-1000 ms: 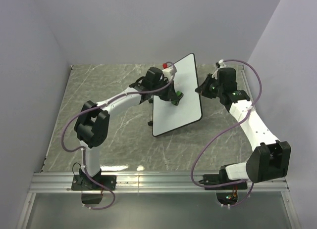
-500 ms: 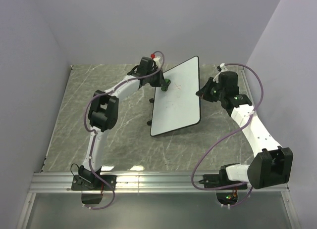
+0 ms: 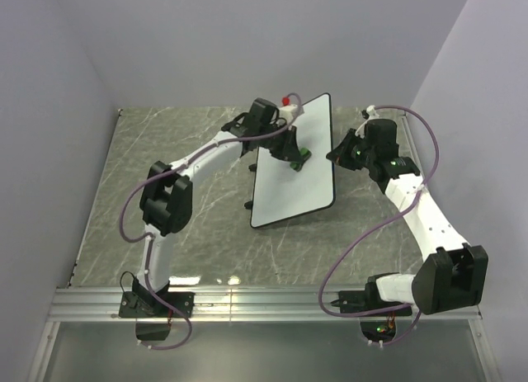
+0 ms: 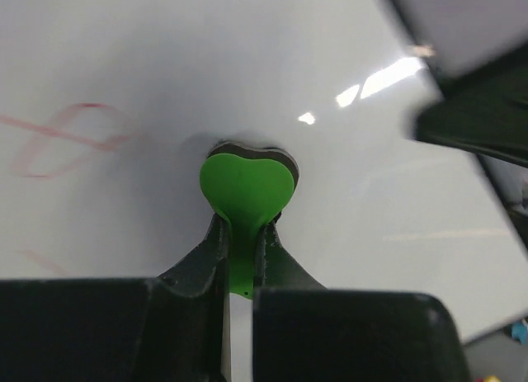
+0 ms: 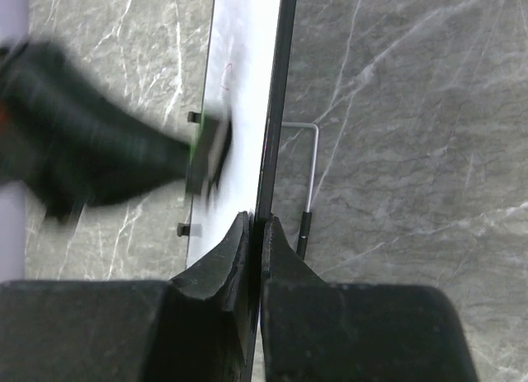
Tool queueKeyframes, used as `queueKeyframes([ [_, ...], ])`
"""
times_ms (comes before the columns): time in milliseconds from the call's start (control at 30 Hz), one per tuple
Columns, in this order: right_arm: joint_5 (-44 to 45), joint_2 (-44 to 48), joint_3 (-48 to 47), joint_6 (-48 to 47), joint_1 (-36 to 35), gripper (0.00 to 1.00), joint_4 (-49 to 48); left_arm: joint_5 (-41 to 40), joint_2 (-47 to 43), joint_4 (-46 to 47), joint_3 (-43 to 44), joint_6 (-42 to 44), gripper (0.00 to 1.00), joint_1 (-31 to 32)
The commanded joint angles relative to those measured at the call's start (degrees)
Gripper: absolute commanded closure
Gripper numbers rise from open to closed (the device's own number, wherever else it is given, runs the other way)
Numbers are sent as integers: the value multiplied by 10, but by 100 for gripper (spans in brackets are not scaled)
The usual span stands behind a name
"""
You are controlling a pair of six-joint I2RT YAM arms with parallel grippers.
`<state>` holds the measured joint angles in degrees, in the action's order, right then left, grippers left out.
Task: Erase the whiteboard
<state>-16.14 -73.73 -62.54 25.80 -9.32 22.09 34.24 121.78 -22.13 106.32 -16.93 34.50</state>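
The whiteboard is tilted up off the marble table, and faint red scribbles remain on its face. My left gripper is shut on a green eraser, pressed flat against the upper middle of the board. From the left wrist, the eraser sticks out past the fingertips of the gripper onto the white surface. My right gripper is shut on the board's right edge. The right wrist view shows it pinching the thin black rim.
A wire stand leg runs behind the board above the grey marble table. Small black feet stick out at the board's left edge. Walls close in at the back and on both sides.
The left gripper swept the eraser up to the board's upper left edge, then back down to the right toward the middle. The board shifted slightly early on, and the right gripper kept its hold.
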Motion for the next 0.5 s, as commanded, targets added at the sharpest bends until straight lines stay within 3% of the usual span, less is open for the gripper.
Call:
queueKeyframes([
  [0, -89, -19, 1, -67, -21, 100, 65, 44, -58, -61, -21, 34, 100, 60],
  [133, -95, -23, 4, -66, -21, 100, 63, -37, -50, -44, -33, 13, 100, 63],
  [233, -98, -24, 4, -66, -22, 100, 63, -111, 26, -82, 61, -1, 100, 41],
  [400, -89, -15, 4, -72, -25, 100, 74, -154, 151, -118, 233, -51, 100, -9],
  [467, -86, -8, 7, -73, -25, 100, 77, -159, 165, -105, 227, -66, 100, -37],
])
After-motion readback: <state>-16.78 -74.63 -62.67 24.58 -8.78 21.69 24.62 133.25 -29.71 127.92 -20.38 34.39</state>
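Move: The left gripper already holds the green eraser against the sloping whiteboard. The remaining red marks lie about 5 cm ahead of it, some 4 cm to its left and 3 cm lower. The board's raised right edge, in the right gripper, is roughly 9 cm to its right, level fore and aft, 4 cm higher; the far clip on the low edge is some 12 cm left, 2 cm back, 12 cm lower. From the right gripper the marks are about 13 cm left, 5 cm ahead, 7 cm below. Keep the eraser pinched in the left gripper and rub it along the whiteboard: draw it back about 6 cm, easing right and up the slope, then reverse into a quick forward stroke of some 12 cm towards the board's far end, settling slightly left and down while the hand swings about 15 degrees counter-clockwise. Hold the right gripper in place, still clamping the raised edge. ##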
